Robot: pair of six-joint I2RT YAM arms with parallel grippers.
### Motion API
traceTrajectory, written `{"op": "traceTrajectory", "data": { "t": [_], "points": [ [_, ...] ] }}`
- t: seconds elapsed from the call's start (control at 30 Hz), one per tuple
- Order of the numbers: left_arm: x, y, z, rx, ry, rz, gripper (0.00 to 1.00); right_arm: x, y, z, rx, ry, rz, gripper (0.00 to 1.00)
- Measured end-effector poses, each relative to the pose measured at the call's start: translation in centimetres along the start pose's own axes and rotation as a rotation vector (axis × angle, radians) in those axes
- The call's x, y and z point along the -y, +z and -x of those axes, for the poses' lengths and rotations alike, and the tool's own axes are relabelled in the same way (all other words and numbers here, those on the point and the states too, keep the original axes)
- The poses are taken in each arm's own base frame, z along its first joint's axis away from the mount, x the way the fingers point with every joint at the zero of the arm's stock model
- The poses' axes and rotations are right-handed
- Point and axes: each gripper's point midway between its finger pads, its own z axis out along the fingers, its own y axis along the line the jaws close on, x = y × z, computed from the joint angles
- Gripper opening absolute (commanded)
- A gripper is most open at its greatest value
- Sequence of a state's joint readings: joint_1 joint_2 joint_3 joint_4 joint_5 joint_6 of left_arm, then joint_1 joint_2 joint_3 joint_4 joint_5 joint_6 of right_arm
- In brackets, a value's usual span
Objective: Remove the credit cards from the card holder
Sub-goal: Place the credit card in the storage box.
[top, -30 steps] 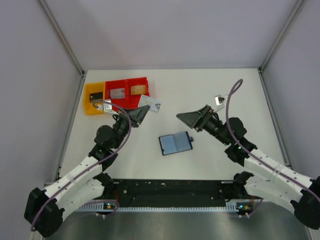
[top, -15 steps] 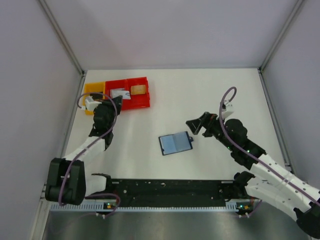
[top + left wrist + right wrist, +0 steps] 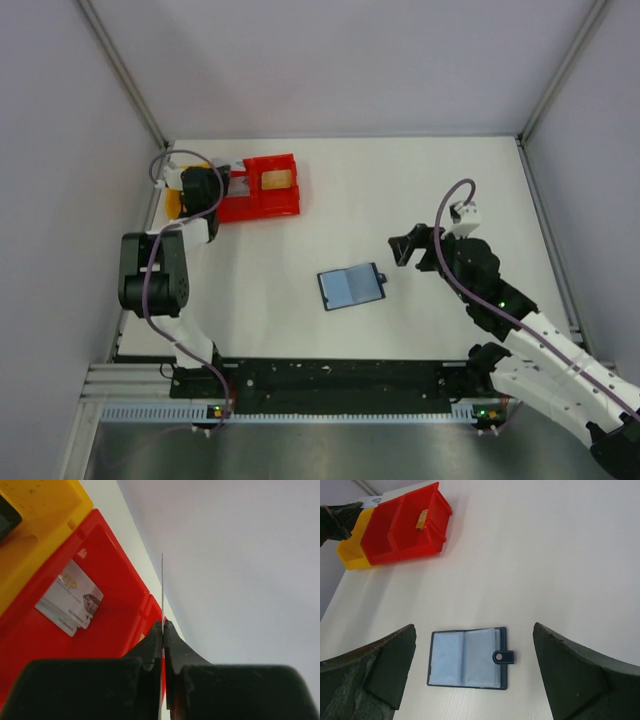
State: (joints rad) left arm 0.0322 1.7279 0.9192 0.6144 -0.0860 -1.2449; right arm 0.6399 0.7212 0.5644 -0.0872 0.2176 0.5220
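Note:
The card holder (image 3: 351, 287) lies open on the table, light blue inner faces up, clasp tab (image 3: 504, 656) at its right edge. My right gripper (image 3: 405, 247) hovers just right of it and above, open wide; in the right wrist view the holder (image 3: 467, 657) shows below and between its fingers (image 3: 390, 665) with nothing held. My left gripper (image 3: 224, 184) is at the far left over the bins, shut on a thin credit card (image 3: 162, 590) seen edge-on above the red bin (image 3: 110, 580). Another credit card (image 3: 70, 597) lies flat in that bin.
The red bin (image 3: 262, 195) has a second compartment holding a gold card (image 3: 277, 180). A yellow bin (image 3: 172, 200) adjoins it on the left, with a dark object (image 3: 7, 522) inside. Walls close the table at the back and sides.
My left arm swung back and left, carrying the card from beside the red bin to over the bins. My right gripper opened wider and drew back to the right of the holder.

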Motion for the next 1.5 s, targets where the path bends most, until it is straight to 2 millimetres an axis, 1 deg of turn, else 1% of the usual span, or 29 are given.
{"op": "traceTrajectory", "data": {
  "t": [0.07,0.13,0.3,0.53,0.7,0.8,0.97,1.0,1.13,1.2,1.27,1.33,1.43,1.5],
  "points": [
    [-1.1,1.5,0.1,-0.009,-0.001,0.034,0.00,0.4,-0.2,0.4,0.016,-0.007,-0.015,0.98],
    [-2.0,2.3,0.0,-0.023,0.000,0.067,0.00,0.8,-0.3,0.8,0.028,-0.009,-0.026,0.98],
    [-3.4,3.2,-1.1,-0.073,0.000,0.120,0.00,1.2,-0.3,0.9,0.034,-0.012,-0.041,0.98],
    [-4.4,4.2,-1.6,-0.099,-0.002,0.164,0.00,1.4,-0.3,1.0,0.036,-0.014,-0.048,0.98],
    [-4.2,5.7,-1.6,-0.117,-0.006,0.173,0.00,1.5,-0.3,1.0,0.036,-0.013,-0.050,0.98],
    [-4.2,6.1,-1.9,-0.129,-0.007,0.178,0.00,1.5,-0.3,1.0,0.037,-0.013,-0.052,0.98],
    [-5.2,6.4,-2.3,-0.147,-0.006,0.203,0.00,1.5,-0.3,1.0,0.033,-0.013,-0.049,0.98],
    [-5.5,6.5,-2.5,-0.154,-0.005,0.211,0.05,1.5,-0.3,0.9,0.033,-0.013,-0.048,0.98],
    [-6.3,6.7,-2.9,-0.180,-0.002,0.234,0.31,1.4,-0.3,0.9,0.030,-0.013,-0.043,0.98],
    [-6.7,6.5,-3.2,-0.194,0.005,0.248,0.41,1.4,-0.3,0.8,0.027,-0.012,-0.042,0.98],
    [-6.3,6.4,-3.3,-0.202,0.014,0.239,0.51,1.4,-0.3,0.8,0.023,-0.012,-0.038,0.97],
    [-5.9,6.0,-3.5,-0.215,0.026,0.239,0.60,1.3,-0.3,0.7,0.020,-0.009,-0.032,0.97],
    [-5.4,5.1,-3.3,-0.223,0.038,0.250,0.71,1.1,-0.3,0.4,0.005,-0.005,-0.020,0.97],
    [-5.2,4.1,-3.1,-0.227,0.043,0.262,0.75,1.0,-0.4,0.1,-0.010,-0.004,-0.012,0.97]
  ]
}}
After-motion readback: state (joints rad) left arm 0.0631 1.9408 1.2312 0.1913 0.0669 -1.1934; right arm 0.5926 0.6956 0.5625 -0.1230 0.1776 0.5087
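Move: The left hand, its shut fingers already gripping the credit card, is poised above the storage box. The middle red compartment it is taking the card to, with white cards already inside, is about 5 cm ahead, 1 cm right and 11 cm below. The yellow compartment is some 13 cm left of that compartment and 1 cm nearer; the right red compartment is about 12 cm right of it and 1 cm farther out. From the right hand the middle compartment lies roughly 30 cm ahead, 43 cm left and 15 cm below. Lower the left gripper about 8 cm towards the middle red compartment while easing it some 5 cm forward, tipping the fingers down 15 to 20 degrees. Near the bottom, open the fingers wide to let go of the credit card, then start backing out, rising and drawing back about 2 cm as they open. ##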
